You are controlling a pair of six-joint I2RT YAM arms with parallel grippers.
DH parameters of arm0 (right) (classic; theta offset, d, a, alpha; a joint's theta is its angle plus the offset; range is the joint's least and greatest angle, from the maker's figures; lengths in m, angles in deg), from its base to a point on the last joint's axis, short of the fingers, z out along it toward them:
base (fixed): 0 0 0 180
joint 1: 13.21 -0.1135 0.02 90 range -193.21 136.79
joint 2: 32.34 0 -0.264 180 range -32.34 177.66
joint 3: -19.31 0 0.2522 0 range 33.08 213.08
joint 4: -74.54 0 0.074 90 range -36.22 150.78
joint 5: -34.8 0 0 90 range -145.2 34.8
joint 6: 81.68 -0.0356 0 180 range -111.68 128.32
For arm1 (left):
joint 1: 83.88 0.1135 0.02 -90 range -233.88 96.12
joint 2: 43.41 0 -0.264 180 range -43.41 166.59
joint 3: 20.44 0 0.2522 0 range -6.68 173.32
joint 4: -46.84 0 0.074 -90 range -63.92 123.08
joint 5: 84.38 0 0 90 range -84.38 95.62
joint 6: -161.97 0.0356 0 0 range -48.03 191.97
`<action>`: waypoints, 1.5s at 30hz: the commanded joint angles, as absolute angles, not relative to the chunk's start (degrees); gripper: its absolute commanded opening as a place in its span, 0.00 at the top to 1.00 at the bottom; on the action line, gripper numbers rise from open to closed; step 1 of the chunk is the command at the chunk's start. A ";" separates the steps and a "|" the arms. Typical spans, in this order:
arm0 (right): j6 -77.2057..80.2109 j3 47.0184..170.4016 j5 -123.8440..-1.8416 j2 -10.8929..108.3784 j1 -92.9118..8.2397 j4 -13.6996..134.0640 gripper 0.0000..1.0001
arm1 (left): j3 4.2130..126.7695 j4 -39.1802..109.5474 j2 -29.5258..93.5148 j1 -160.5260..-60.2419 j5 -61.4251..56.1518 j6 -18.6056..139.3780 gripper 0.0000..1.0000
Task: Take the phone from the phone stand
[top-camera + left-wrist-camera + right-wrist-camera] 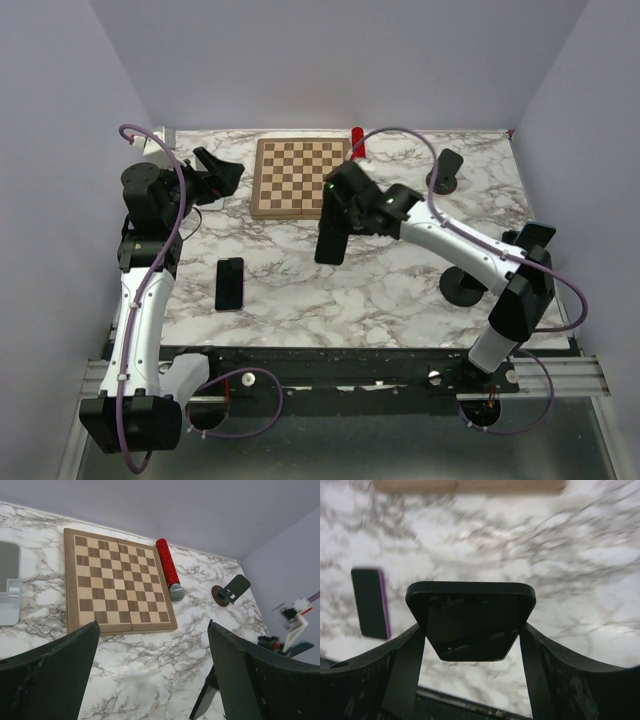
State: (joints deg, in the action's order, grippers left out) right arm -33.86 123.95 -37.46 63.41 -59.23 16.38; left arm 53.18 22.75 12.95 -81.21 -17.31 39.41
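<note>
A black phone (330, 238) hangs upright above the middle of the marble table (380, 290), with my right gripper (336, 205) shut on its upper part. The right wrist view shows the phone's (470, 620) end pinched between both fingers of the right gripper (472, 630). A black phone stand (445, 172) stands empty at the back right, also in the left wrist view (231, 591). My left gripper (222, 170) hovers at the back left, open with nothing between its fingers (152, 625).
A second dark phone (229, 283) with a purple edge lies flat at the front left. A wooden chessboard (298, 177) and a red microphone (357, 140) lie at the back. A silver stand (9, 585) is at the far left; a dark round base (463, 287) sits under my right arm.
</note>
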 commanded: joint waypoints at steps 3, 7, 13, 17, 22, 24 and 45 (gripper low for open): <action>-45.34 122.75 -46.65 71.74 -70.38 23.68 0.99 | 52.66 23.27 11.33 -81.10 -16.51 39.92 0.03; -48.58 123.98 -49.12 76.51 -72.61 25.98 0.99 | 52.78 22.63 10.82 -82.18 -15.26 41.08 0.04; -48.30 127.49 -54.38 85.00 -73.32 28.19 0.99 | 52.82 22.54 10.30 -82.59 -14.92 41.62 0.03; -48.44 130.68 -54.76 90.16 -73.49 29.57 0.99 | 53.04 22.36 10.40 -82.57 -15.04 41.91 0.04; -48.91 135.42 -53.77 95.82 -73.59 29.33 0.99 | 52.96 22.53 10.09 -82.59 -15.12 41.99 0.04; -48.83 136.80 -52.17 97.21 -73.60 28.55 0.99 | 52.91 22.53 10.20 -82.58 -15.17 41.91 0.04; -45.53 143.76 -46.74 103.96 -74.47 25.28 0.28 | 52.74 23.06 10.33 -82.92 -16.32 41.48 0.04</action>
State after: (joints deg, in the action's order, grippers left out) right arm -47.23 144.49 -49.68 102.16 -74.03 26.80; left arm 53.18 22.64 11.02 -82.54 -15.92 41.07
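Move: The right hand, already holding a phone by its sides, is bound for the bare marble about 21 cm to its left, 6 cm back and 17 cm below. Just beyond that spot lies the first phone, roughly 30 cm left of the hand, 6 cm back and 18 cm down; the chessboard's middle is some 28 cm ahead, 9 cm left and 17 cm below. From the left hand the same spot lies about 10 cm back, 3 cm right and 32 cm below. The right hand keeps its grip and sweeps the phone about 21 cm left and 17 cm down towards the marble beside the first phone, drawing back some 9 cm early on while the fingers tip down about 20 degrees and turn roughly 10 degrees counter-clockwise. Once down, it carries on level to the left and eases forward about 3 cm, bringing the phone up alongside the first one, then settles there with the fingers still closed on its sides. ##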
